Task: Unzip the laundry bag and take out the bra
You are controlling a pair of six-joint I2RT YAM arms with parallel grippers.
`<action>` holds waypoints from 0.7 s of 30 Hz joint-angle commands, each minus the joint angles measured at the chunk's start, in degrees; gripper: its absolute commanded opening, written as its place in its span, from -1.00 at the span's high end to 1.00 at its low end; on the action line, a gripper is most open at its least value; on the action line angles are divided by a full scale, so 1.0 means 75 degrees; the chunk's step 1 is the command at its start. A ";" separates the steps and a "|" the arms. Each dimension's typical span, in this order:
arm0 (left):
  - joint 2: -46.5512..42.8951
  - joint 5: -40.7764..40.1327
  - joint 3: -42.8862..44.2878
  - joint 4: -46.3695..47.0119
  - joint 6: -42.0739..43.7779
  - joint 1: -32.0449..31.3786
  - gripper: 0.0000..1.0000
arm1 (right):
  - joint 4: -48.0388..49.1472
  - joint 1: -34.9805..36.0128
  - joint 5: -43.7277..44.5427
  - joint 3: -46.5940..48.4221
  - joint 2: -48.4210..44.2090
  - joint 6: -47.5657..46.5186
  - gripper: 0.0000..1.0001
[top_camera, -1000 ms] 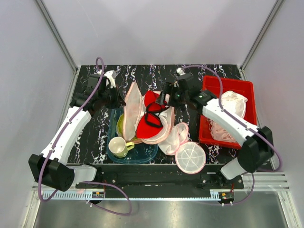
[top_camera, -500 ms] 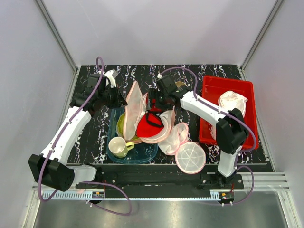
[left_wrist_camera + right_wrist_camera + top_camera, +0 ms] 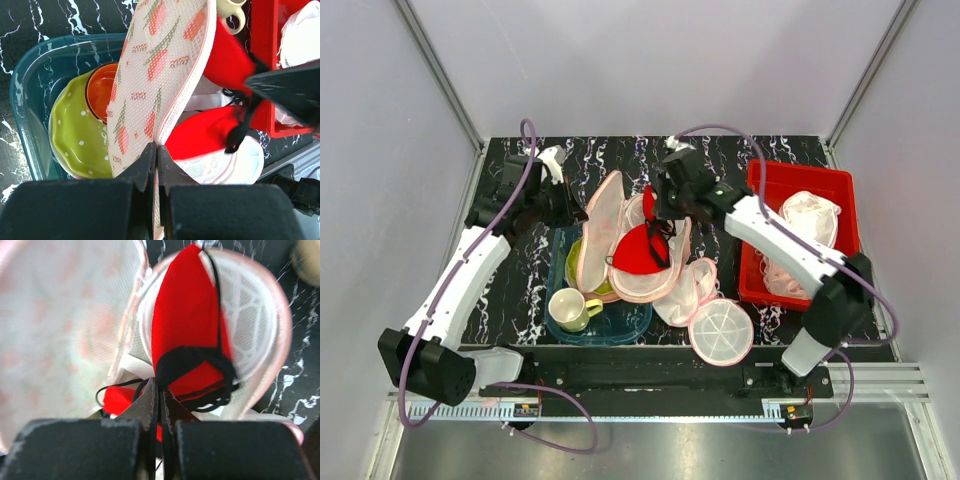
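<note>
The laundry bag (image 3: 603, 220), a peach-pink pouch with red-orange motifs, lies open over the tray. My left gripper (image 3: 570, 208) is shut on the edge of its raised flap (image 3: 160, 65), and the fabric runs between the fingertips in the left wrist view (image 3: 156, 150). The bra (image 3: 635, 252) is red with black straps, not mauve. It rests in the open bag's lower half. My right gripper (image 3: 660, 205) is shut on its black strap (image 3: 160, 385), and a red cup (image 3: 185, 305) hangs beyond the fingers. The bag's flap is blurred at the left of the right wrist view (image 3: 60, 315).
A teal tray (image 3: 556, 262) under the bag holds a green dotted plate (image 3: 75, 135), an orange bowl (image 3: 100, 87) and a cream mug (image 3: 568, 309). A red bin (image 3: 800, 180) at the right holds white mesh fabric (image 3: 810, 215). A round white mesh pouch (image 3: 721, 331) lies at the front.
My right gripper dipped left to the bra, then drew back up and to the right with it. The bra's far cup has risen. The left gripper has kept the flap still.
</note>
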 commanded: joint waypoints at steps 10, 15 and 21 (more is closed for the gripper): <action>-0.0370 0.0192 0.0269 0.0315 0.0002 0.0037 1.00 | -0.0139 -0.1764 0.1923 0.0023 -0.3661 -0.0574 1.00; -0.0394 0.0250 0.0293 0.0327 0.0014 0.0037 1.00 | -0.0468 -0.2889 0.2277 -0.0269 -0.4199 -0.0821 1.00; -0.0370 0.0274 0.0293 0.0315 0.0003 0.0037 1.00 | -0.0035 -0.4599 0.2220 -0.2386 -0.4938 -0.0470 1.00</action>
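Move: The red bra is already pinched in the right hand above the open laundry bag, whose middle is about 9 cm back, 3 cm left and 9 cm below. The red bin it is carried to lies some 33 cm to the right, 4 cm back and 12 cm lower. On the way stands the tan mug, roughly 9 cm right, 6 cm ahead and 11 cm below. From the left hand the bin is about 50 cm right, 4 cm back and 17 cm below. The red bra is pulled clear of the laundry bag by the right hand, which rises quickly by about 20 cm while swinging some 28 cm right to over the red bin, dipping a little at the end. Its fingers keep their pinch as the wrist turns clockwise and tips upward. The left fingers stay shut on the bag's raised flap. ##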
